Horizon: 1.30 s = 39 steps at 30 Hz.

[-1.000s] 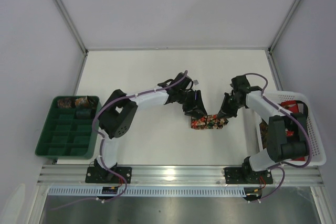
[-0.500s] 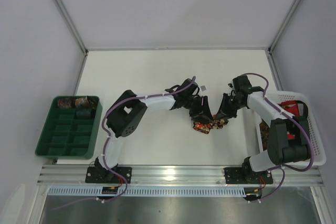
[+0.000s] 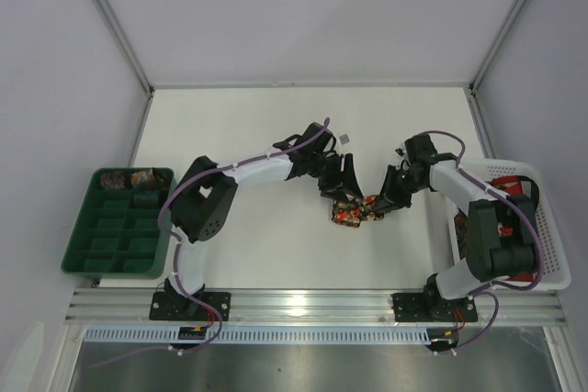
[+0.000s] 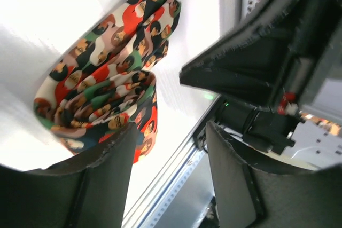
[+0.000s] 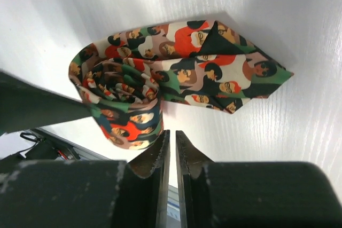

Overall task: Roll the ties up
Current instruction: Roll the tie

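One tie (image 3: 352,212) lies mid-table, partly rolled, patterned with small faces in red, green and cream on dark. In the right wrist view its coil (image 5: 125,97) is on the left and the pointed end (image 5: 235,78) lies flat to the right. My left gripper (image 3: 342,192) hovers just behind the roll. It is open with nothing between its fingers (image 4: 171,132), and the tie (image 4: 101,89) sits beyond the left finger. My right gripper (image 3: 381,206) is shut and empty, its tips (image 5: 171,134) right beside the coil's lower edge.
A green compartment tray (image 3: 92,250) stands at the left with rolled ties (image 3: 129,178) in its back cells. A white basket (image 3: 551,236) at the right holds more fabric, behind the right arm. An aluminium rail (image 3: 312,305) runs along the near edge.
The tie is still partly rolled, with a flat end. The left jaws have spread wider and shifted slightly. The right gripper has turned a little.
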### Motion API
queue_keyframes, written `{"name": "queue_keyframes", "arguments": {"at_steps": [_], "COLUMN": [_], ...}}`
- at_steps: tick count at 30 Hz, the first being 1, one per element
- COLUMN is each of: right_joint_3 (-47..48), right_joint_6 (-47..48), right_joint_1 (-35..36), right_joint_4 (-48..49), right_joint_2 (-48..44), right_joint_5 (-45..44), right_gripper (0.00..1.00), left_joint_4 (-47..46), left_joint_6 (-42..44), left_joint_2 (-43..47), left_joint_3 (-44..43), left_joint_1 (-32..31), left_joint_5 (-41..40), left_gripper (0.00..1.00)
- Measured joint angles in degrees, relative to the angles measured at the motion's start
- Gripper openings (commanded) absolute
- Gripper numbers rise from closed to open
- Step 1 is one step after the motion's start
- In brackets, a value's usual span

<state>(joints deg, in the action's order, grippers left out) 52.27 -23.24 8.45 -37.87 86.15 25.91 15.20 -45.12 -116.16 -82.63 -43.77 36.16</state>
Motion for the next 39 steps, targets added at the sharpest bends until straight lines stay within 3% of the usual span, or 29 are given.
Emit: {"name": "queue_keyframes", "arguments": {"at_steps": [2, 4, 10, 13, 25, 39], "right_joint_3": [0.0, 0.4, 3.5, 4.9, 11.1, 11.2], "right_joint_6": [0.0, 0.0, -0.3, -0.5, -1.8, -4.8], "right_joint_1": [0.0, 0.0, 0.0, 0.0, 0.3, 2.2], "right_joint_4": [0.6, 1.0, 2.3, 2.9, 4.3, 4.9], "right_joint_2": [1.3, 3.3, 9.2, 11.0, 18.9, 18.9], "right_joint_5": [0.0, -0.1, -2.1, -3.0, -5.7, -6.9], "right_gripper": [0.15, 0.14, 0.13, 0.12, 0.1, 0.1], "left_joint_4": [2.0, 4.0, 6.0, 6.3, 10.7, 14.4], "left_joint_6": [1.9, 3.6, 7.7, 8.7, 10.9, 13.3], "left_joint_2": [0.6, 1.7, 8.5, 9.9, 4.9, 0.6], "left_joint_3": [-0.3, -0.3, 3.8, 5.8, 6.4, 2.4], "left_joint_1": [0.2, 0.2, -0.3, -1.5, -6.4, -8.6], "left_joint_5": [0.0, 0.0, 0.3, 0.6, 1.7, -9.6], "left_gripper": [0.54, 0.4, 0.17, 0.11, 0.14, 0.09]}}
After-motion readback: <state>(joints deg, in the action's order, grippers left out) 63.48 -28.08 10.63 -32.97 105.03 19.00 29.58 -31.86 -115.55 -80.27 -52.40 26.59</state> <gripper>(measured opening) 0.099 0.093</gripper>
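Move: The rolled part of the tie is almost straight under the half-open left hand, about 7 cm down and some 2 cm nearer the base; the tie's loose end lies roughly 7 cm to that hand's right and 1 cm ahead. From the shut right hand, the loose end's middle is about 4 cm ahead, 1 cm left and 5 cm below, the roll about 9 cm left and level fore and aft. The left hand rises off the roll while nearly shutting its empty fingers, draws back about 9 cm, then sinks and edges forward at the roll's near side, turning some 20 degrees so the tips come right up against the outer wrap. Meanwhile the right hand, still shut, goes forward about 6 cm and down 5 over the loose end to its far edge, and stays there low. ##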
